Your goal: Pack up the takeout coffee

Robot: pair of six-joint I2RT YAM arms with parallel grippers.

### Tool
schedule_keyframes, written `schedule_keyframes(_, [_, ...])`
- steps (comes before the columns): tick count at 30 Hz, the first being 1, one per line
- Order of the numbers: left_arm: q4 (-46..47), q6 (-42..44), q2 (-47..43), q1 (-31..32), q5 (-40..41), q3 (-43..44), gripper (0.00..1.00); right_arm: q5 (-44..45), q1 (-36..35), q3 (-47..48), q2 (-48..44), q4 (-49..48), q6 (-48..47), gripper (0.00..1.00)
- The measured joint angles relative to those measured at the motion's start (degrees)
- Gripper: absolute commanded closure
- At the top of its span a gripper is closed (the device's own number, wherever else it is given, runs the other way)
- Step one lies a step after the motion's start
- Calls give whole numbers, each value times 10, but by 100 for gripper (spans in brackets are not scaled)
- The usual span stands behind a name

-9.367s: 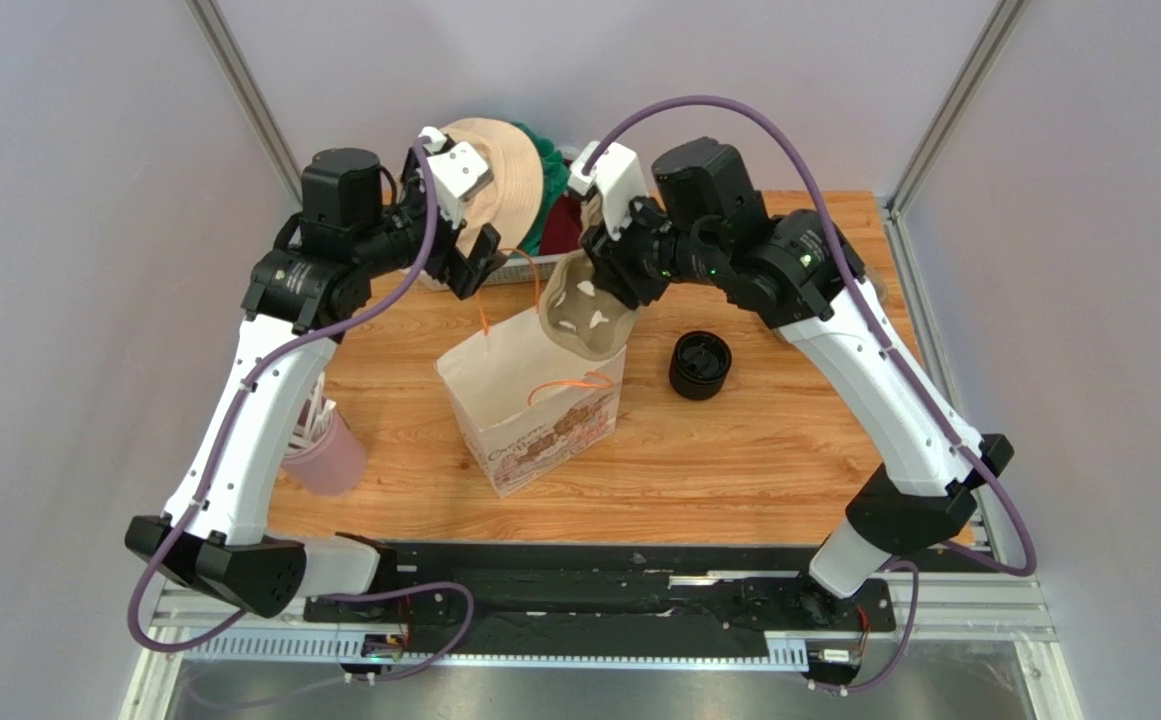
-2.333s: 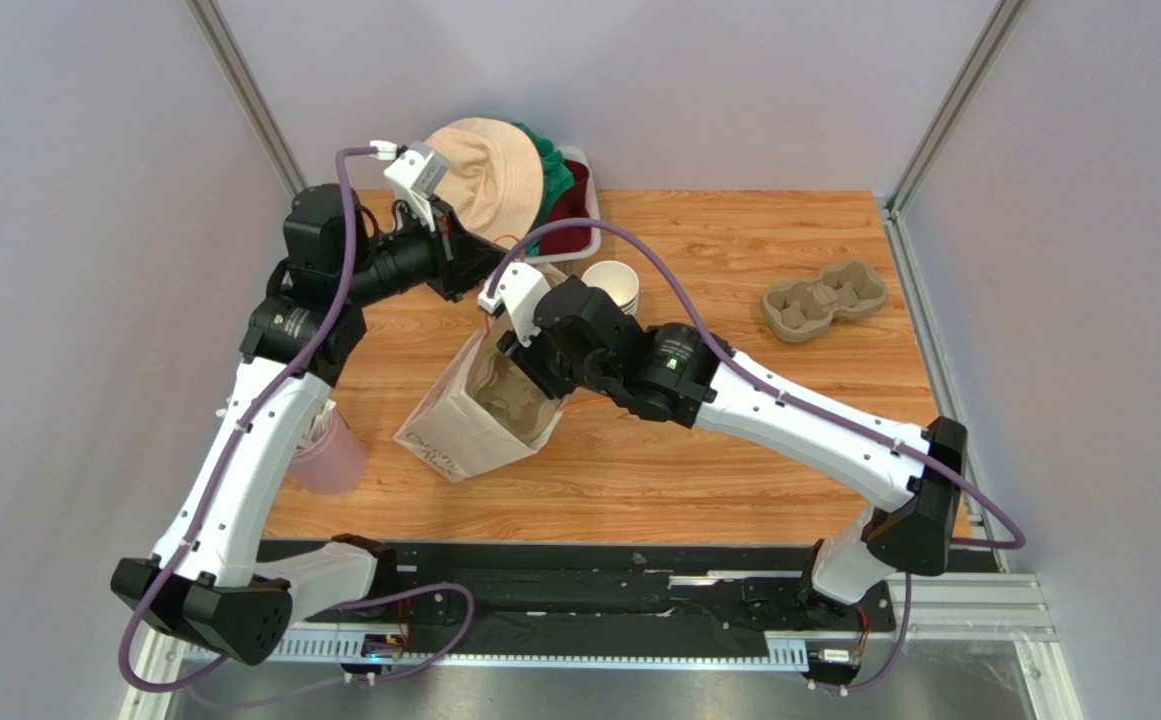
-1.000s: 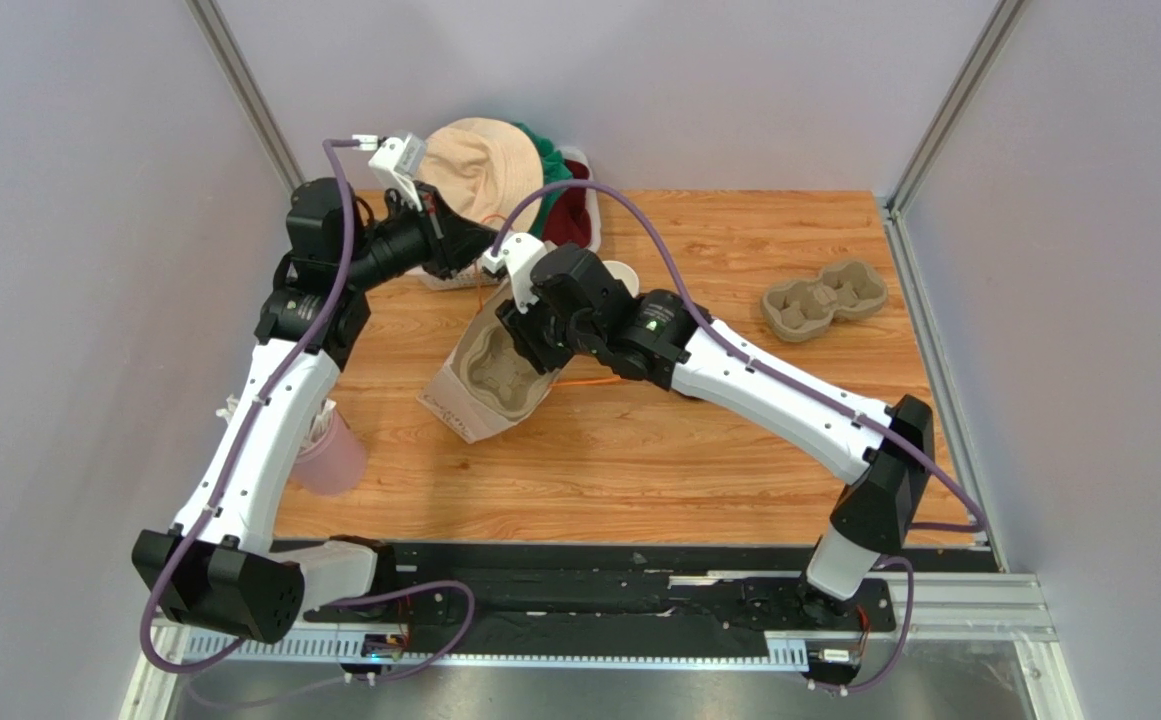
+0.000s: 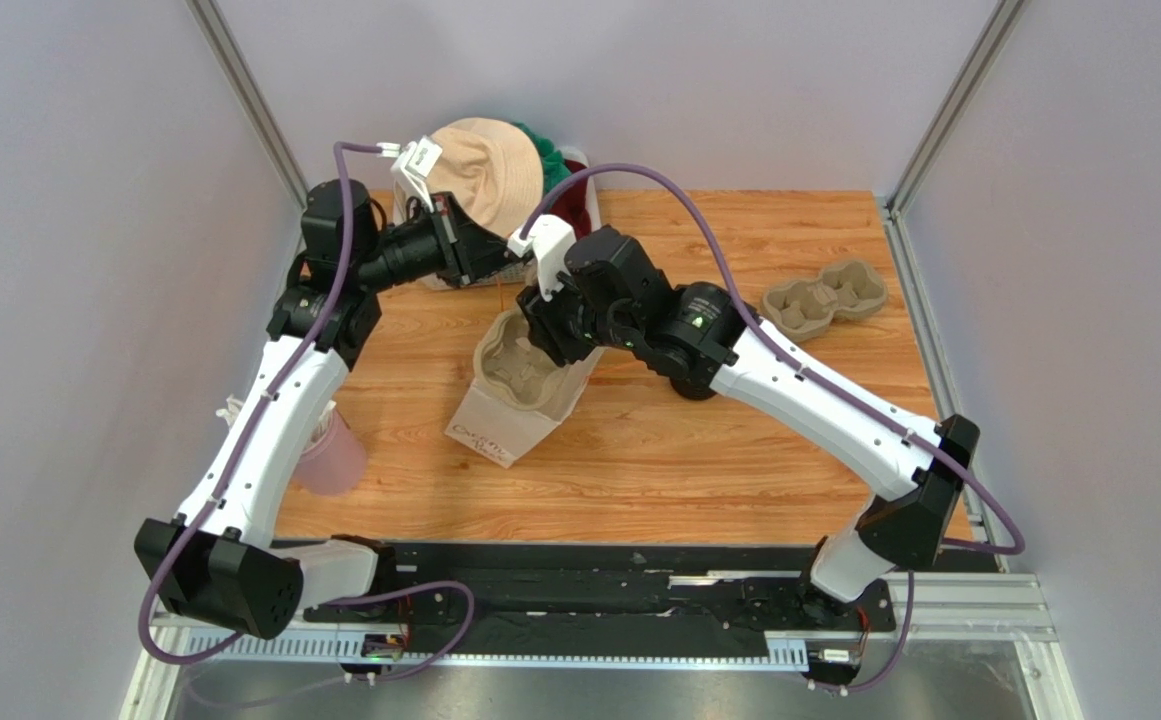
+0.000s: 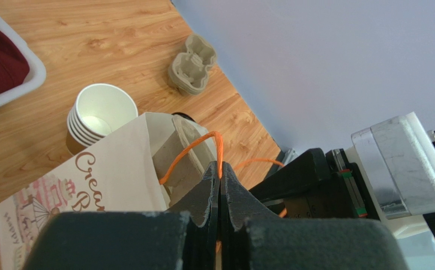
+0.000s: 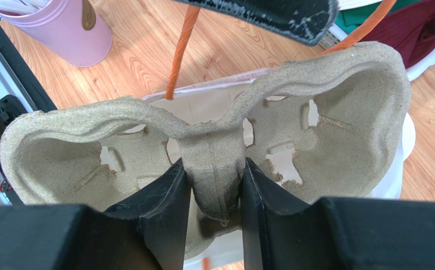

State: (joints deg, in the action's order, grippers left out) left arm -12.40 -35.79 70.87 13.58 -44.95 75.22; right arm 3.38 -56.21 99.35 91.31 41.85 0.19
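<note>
A printed paper bag stands mid-table with its mouth open. My left gripper is shut on one orange bag handle and holds it up. My right gripper is shut on the middle ridge of a pulp cup carrier, which sits in the bag's mouth. The takeout coffee shows only as nested kraft-sided paper cups, white inside and lidless, standing just behind the bag. In the top view my right arm hides them.
A second pulp carrier lies at the back right. A pink cup of straws stands at the left edge. A white tray with clothes and a tan hat sits at the back.
The bag has shifted right and stands more upright. Both grippers moved with it; the left has shut on the handle, and the right kept its hold on the carrier.
</note>
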Motion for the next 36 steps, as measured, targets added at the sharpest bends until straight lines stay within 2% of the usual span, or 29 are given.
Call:
schedule_keyframes(14, [10, 6, 2, -78, 17, -40, 98, -36, 2, 33, 42, 22, -21, 72])
schedule_keyframes(18, [11, 15, 2, -90, 18, -44, 89, -76, 9, 79, 70, 33, -31, 71])
schedule_keyframes(23, [12, 27, -3, -116, 24, -58, 85, -113, 22, 158, 121, 50, -35, 71])
schedule_keyframes(31, [12, 47, -7, -149, 35, -63, 74, -138, 37, 241, 181, 80, -40, 71])
schedule_keyframes(33, [12, 51, -8, -153, 36, -66, 67, -141, 42, 257, 194, 89, -42, 71])
schedule_keyframes(36, [13, 56, -8, -156, 36, -70, 65, -143, 45, 282, 214, 99, -46, 71])
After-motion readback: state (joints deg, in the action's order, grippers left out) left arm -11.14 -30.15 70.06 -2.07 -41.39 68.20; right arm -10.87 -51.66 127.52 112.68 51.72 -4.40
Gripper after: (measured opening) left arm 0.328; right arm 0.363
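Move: The left hand pinches the orange handle of the paper bag, whose middle lies about 8 cm back, 2 cm right and 22 cm below. The right hand grips the cup carrier at the bag's mouth, with the bag's middle some 2 cm ahead, 6 cm left and 12 cm below. From this hand the paper cups stand 21 cm ahead and 8 cm right; the hat bin is 25 cm ahead and 5 cm left of the left hand. The left hand draws the handle about 10 cm left, with some 5 cm forward and nearly as much down, turning counter-clockwise, and from midway opens its fingers about a third to let the handle loose. The right hand keeps its pinch on the carrier's middle web in the bag's mouth, dips a little, then follows about 6 cm left and 4 cm forward, rising back to its starting height as it turns some 10 degrees counter-clockwise. ##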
